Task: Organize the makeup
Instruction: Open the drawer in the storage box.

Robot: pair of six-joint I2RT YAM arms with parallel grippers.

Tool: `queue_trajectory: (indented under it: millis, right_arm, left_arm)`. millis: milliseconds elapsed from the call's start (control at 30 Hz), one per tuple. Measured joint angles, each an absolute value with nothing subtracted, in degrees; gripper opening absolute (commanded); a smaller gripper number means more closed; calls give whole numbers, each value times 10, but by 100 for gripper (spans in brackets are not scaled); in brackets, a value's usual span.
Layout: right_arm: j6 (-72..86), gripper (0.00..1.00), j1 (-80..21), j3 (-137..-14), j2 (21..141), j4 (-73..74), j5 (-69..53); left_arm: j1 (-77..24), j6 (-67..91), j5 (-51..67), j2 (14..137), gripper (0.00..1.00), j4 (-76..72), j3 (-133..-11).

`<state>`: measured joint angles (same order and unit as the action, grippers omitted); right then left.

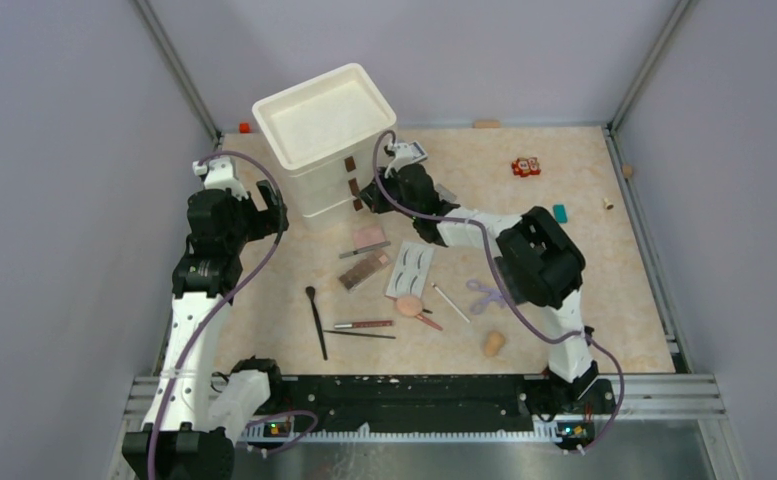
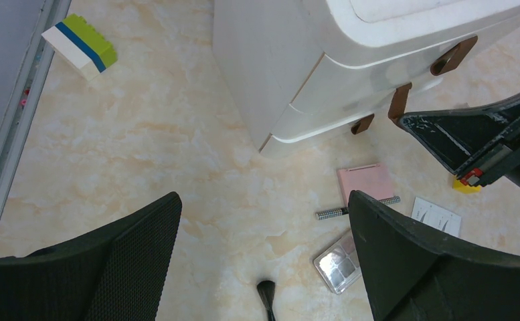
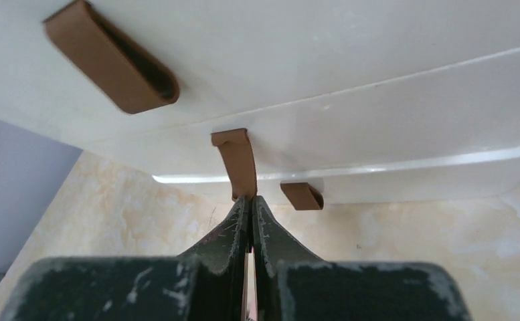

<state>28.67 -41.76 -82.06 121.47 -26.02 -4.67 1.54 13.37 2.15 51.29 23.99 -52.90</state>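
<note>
The makeup lies loose on the table in front of a white drawer unit [image 1: 324, 130]: pink compact [image 1: 369, 236], brown palette [image 1: 364, 270], eyelash card [image 1: 410, 268], black brush [image 1: 316, 320], pencils [image 1: 364, 325], peach puff [image 1: 409, 305], sponge [image 1: 493, 343], purple curler [image 1: 484, 295]. My right gripper [image 3: 250, 200] is shut on the brown strap handle [image 3: 235, 157] of the unit's middle drawer. My left gripper [image 2: 264, 200] hangs open over bare table left of the unit, holding nothing. The compact [image 2: 364, 180], palette [image 2: 337, 262] and brush tip [image 2: 266, 294] show below it.
Two more brown handles [image 3: 110, 57] [image 3: 302, 195] sit above and below the held one. A green, blue and white block [image 2: 79, 45] lies by the left rail. Red blocks [image 1: 525, 166] and a teal block [image 1: 560, 212] lie at the back right.
</note>
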Motion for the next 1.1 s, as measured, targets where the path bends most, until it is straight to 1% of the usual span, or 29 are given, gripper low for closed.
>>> queue_trajectory:
  millis: [333, 567, 1100]
  right_arm:
    - [296, 0, -418, -707, 1123, -293, -55]
    - [296, 0, -425, -663, 1087, -292, -55]
    - [286, 0, -458, -543, 981, -300, -6]
  left_arm:
    - [15, 134, 22, 513, 99, 240, -529]
    - [15, 134, 24, 513, 99, 240, -529]
    - [15, 134, 28, 513, 99, 240, -529]
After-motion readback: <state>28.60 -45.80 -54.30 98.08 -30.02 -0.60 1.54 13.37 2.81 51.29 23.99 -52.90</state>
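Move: Right in the shut right fingers is the end of the middle drawer's brown strap handle, its middle about 2 cm ahead, 1 cm left and 1 cm up. The upper handle sits roughly 3 cm ahead, 2 cm left and 7 cm higher, the lower handle 3 cm ahead, 2 cm left and 6 cm lower. On the table some 10 cm below, the pink palette lies about 6 cm back and 1 cm right. From the left hand the middle handle is some 14 cm ahead, 16 cm right and 11 cm lower. Drawing the middle drawer's strap away from the storage box, the right hand travels steadily about 10 cm back and some 6 cm to its right, square off the drawer front and nearly level. The closed fingers keep their pinch on the strap's end, and the wrist holds its angle. ##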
